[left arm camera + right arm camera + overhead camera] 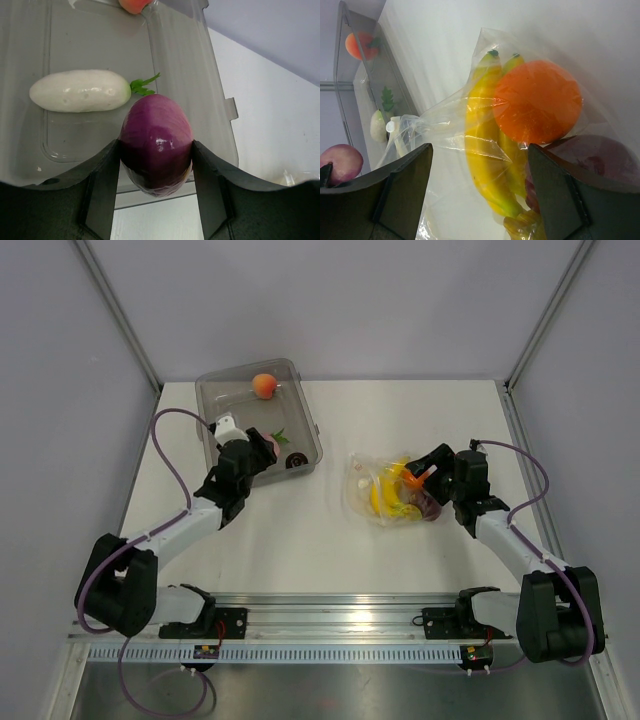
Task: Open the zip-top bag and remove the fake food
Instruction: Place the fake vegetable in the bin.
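The zip-top bag [385, 492] lies on the table right of centre, clear and crinkled. Inside it are a yellow banana bunch [482, 145], an orange [537, 102] and a dark red piece [590, 160]. My right gripper [425, 472] stands open over the bag, one finger on each side of the bananas and nothing pinched. My left gripper [262, 448] is shut on a purple round piece of fake food [156, 145], held above the near rim of the clear tub [200, 85]. In the tub lie a white radish [77, 91] and a peach [264, 386].
A dark round piece [296, 460] sits in the tub's near right corner. Grey walls and metal posts close in the table at the back and sides. The arm bases and a rail run along the near edge.
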Controlling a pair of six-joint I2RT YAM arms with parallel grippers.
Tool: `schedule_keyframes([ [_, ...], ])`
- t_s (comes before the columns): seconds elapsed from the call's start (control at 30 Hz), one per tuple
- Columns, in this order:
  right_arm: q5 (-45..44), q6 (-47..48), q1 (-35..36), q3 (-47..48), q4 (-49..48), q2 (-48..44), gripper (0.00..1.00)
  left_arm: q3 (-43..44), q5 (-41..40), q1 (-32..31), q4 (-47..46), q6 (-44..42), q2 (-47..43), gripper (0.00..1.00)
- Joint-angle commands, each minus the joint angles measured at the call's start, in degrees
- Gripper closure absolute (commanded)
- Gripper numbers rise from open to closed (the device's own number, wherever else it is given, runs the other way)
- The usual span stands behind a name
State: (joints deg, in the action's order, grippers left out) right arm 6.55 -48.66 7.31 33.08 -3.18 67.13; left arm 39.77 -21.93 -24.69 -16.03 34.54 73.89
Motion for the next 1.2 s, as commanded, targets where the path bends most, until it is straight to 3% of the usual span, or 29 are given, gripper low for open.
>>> schedule_keyframes([
  [0.0, -0.75, 0.32, -0.37, -0.03, -0.77, -1.22, 0.16, 3.65, -2.41, 0.78, 1.18, 2.10, 2.49, 0.55],
  [0.63, -0.22, 0.41, -0.28, -0.03, -1.04, -1.22, 0.16, 3.91, -2.59, 2.10, 0.74, 2.63, 6.09, 0.51],
  [0.87, -0.57, 0.59, -0.37, -0.03, -0.86, -1.74, 0.16, 3.74, -2.06, 2.19, 1.18, 3.25, 5.83, 0.26],
  [1.17, -0.57, 0.50, -0.28, -0.03, -0.86, -1.74, 0.16, 0.05, -0.22, 2.10, -3.65, 3.16, 1.97, 0.20],
])
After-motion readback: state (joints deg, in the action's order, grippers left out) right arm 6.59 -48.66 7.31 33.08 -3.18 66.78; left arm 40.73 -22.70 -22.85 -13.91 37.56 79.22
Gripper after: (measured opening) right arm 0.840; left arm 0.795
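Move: My left hand still grips the purple onion over the near part of the bin. The bare floor it is meant for lies about 10 cm below, 1 cm ahead and 2 cm left. On that floor, the white radish lies some 7 cm left and 4 cm ahead, the dark vegetable about 4 cm right and level. The bin's near rim is roughly 5 cm straight back. From my idle right hand, that floor is around 38 cm left, 7 cm ahead and 5 cm lower. I lower the purple onion about 4 cm towards the bin floor with my left hand, easing roughly 1 cm left and tipping the fingertips some 5 degrees further down. Once low, I stop and open the fingers to let the onion go between the radish and the bin's near side, then just start to rise. ##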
